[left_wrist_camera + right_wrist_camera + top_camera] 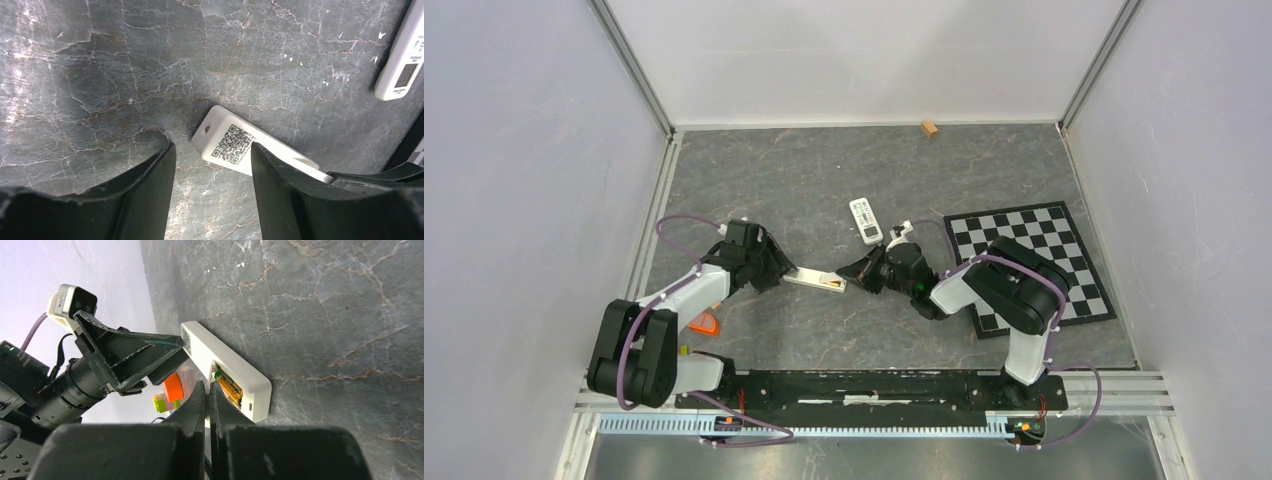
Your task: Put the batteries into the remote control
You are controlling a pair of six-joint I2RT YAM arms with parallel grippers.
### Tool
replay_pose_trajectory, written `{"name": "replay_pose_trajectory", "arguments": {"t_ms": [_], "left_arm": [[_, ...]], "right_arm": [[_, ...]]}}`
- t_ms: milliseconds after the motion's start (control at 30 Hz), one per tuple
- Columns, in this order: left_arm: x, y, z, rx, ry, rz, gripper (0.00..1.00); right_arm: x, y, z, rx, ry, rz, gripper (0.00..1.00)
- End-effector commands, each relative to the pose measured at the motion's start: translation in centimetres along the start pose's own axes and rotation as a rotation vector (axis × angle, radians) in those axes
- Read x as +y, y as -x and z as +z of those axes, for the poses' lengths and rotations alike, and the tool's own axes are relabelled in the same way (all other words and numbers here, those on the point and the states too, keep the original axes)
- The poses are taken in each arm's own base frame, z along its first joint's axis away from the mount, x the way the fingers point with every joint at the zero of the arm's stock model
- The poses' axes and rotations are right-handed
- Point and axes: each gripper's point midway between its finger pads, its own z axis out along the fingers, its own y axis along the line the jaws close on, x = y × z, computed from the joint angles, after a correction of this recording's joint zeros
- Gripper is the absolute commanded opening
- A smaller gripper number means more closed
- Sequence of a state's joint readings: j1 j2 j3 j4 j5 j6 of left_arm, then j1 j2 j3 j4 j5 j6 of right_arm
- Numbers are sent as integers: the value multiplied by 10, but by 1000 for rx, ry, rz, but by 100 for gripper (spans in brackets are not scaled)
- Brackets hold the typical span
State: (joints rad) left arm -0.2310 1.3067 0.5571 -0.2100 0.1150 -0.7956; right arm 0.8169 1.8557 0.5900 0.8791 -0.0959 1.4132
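Observation:
The remote control (814, 279) lies back-up on the table between my two grippers, with a QR label (231, 143) at its left end. Its battery bay is open at the right end, and one brownish-gold battery (229, 386) sits inside it. No other batteries show. My left gripper (212, 150) stands open low over the remote's left end, and its right finger (280, 185) covers part of the white back. My right gripper (207, 390) is shut with the battery cover between its fingers, its tips right beside the open bay.
A shorter white remote with a display window (865, 220) lies just behind, also seen in the left wrist view (402, 55). A checkerboard mat (1034, 258) is at the right, a small wooden block (930, 128) by the back wall, and an orange piece (707, 322) near the left arm.

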Motion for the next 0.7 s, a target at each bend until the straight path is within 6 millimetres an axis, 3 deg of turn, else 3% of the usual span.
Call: {"name": "replay_pose_trajectory", "arguments": {"t_ms": [0, 200, 467, 667], "left_arm": [[-10, 6, 1, -6, -32, -20, 63], [-11, 4, 1, 1, -42, -24, 62], [-12, 6, 0, -9, -43, -27, 62], [-11, 9, -1, -20, -29, -24, 62]], "right_arm": [[-10, -5, 2, 4, -27, -14, 0], [-18, -8, 3, 9, -64, -45, 1], [-16, -6, -2, 4, -72, -78, 18], [-11, -4, -5, 5, -60, -98, 25]]}}
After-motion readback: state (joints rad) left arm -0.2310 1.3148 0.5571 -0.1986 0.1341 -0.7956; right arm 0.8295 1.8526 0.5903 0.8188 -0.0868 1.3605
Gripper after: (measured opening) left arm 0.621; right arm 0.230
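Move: The remote's open battery compartment, its cover loose over it, lies about 2 cm left of the right hand, 2 cm back and 2 cm below. The other remote stands some 10 cm ahead of this hand and 5 cm to its right, about 4 cm lower. From the left hand, at the remote's far-left end, the compartment is about 8 cm to the right and 2 cm back, about level. The right hand sinks about 1.5 cm and eases back 1 cm at the loose cover, its shut fingers parting. ##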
